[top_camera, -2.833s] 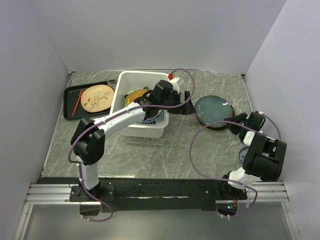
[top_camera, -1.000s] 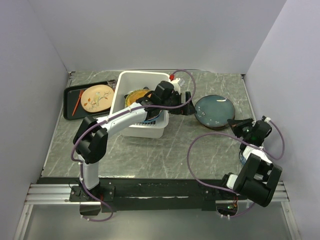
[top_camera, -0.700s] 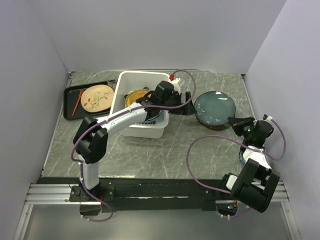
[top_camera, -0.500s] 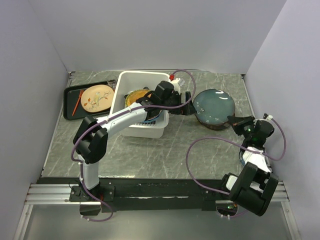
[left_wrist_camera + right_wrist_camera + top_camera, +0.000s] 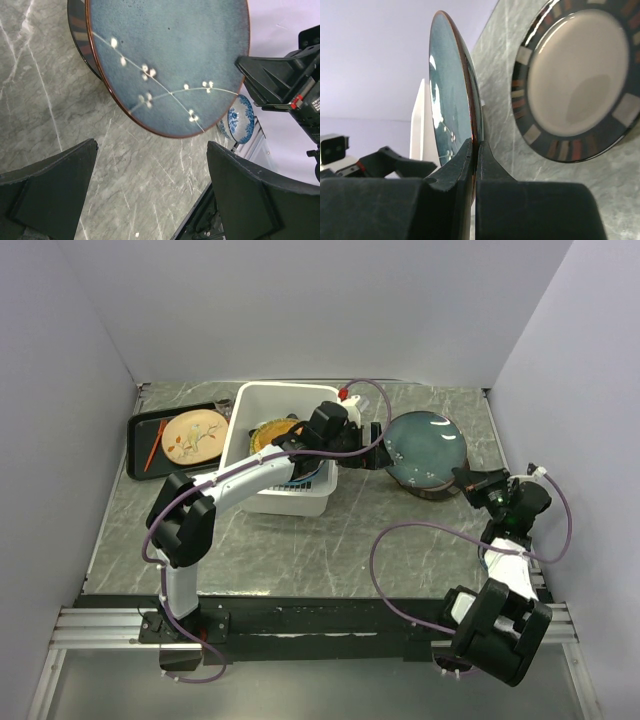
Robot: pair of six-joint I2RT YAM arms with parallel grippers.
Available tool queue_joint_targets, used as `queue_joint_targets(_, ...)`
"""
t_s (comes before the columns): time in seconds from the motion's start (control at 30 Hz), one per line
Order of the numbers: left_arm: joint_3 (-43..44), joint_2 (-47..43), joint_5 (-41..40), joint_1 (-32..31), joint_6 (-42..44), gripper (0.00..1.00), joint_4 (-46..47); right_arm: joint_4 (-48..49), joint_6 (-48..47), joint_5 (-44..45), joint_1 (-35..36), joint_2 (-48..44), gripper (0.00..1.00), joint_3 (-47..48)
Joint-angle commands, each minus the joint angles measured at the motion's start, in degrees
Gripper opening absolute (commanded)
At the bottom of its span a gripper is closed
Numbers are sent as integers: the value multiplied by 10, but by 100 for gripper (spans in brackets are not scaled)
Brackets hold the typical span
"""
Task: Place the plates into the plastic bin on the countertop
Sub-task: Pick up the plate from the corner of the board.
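Note:
My right gripper (image 5: 468, 478) (image 5: 474, 150) is shut on the near rim of the large dark teal plate (image 5: 425, 445) (image 5: 447, 100) and holds it tilted up on edge, its face toward the white plastic bin (image 5: 240, 430). A tan dark-rimmed plate (image 5: 580, 85) (image 5: 82, 40) lies flat on the countertop (image 5: 330, 540) under it. My left gripper (image 5: 372, 452) (image 5: 150, 190) hangs open just right of the bin, facing the teal plate (image 5: 170, 55), with nothing between its jaws. Inside the bin lie a yellow plate (image 5: 270, 432) and a blue plate (image 5: 305, 472), partly hidden by my left arm.
A black tray (image 5: 140, 450) at the back left carries a peach floral plate (image 5: 194, 435) and an orange stick (image 5: 155, 445). A blue-and-white bowl (image 5: 240, 117) sits near the right wall behind my right gripper. Walls close in on three sides.
My right gripper has lifted the teal plate off the plate beneath and tipped it up toward the bin. The left arm has stayed put.

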Motion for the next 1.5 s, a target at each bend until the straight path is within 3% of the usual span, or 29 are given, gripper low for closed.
queue_joint_targets(0.0, 29, 0, -3, -1, -8, 95, 17, 84, 41, -50, -5, -38, 0, 48)
queue_joint_targets(0.4, 22, 0, -9, 8, -42, 91, 50, 98, 65, -86, -4, -46, 0, 62)
queue_joint_targets(0.6, 1, 3, 20, 23, -76, 83, 105, 108, 77, -103, 0, -44, 0, 68)
queue_joint_targets(0.83, 14, 23, 43, 27, -89, 63, 115, 103, 81, -117, 5, -43, 0, 79)
queue_joint_targets(1.1, 14, 32, 56, 27, -95, 48, 127, 120, 93, -130, 8, -39, 0, 80)
queue_joint_targets(1.33, 12, 27, 63, 28, -93, 1, 132, 137, 100, -139, 12, -16, 0, 78)
queue_joint_targets(1.47, 7, 21, 54, 28, -92, 1, 129, 139, 100, -137, 13, -7, 0, 76)
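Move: The plate, held up by the right hand at its near right rim, has its middle about 9 cm to the right of the open left hand, level in reach and some 2 cm lower. From the right hand that middle is about 6 cm ahead and 7 cm left, at about its height. The striped-rim plate lies on the counter 12 cm right, 3 cm back and 16 cm below the left hand. The white bin's middle is 22 cm left of that hand, straight across, 12 cm lower. Upward and to the left, about 4 cm and 3 cm, the right hand carries the plate while keeping its pinch and turning some 10 degrees counter-clockwise. The left hand edges up and forward, roughly 3 cm each way with a short dip midway, rolling about 15 degrees left side down, and closes from wide open to pinch the plate's left rim. ##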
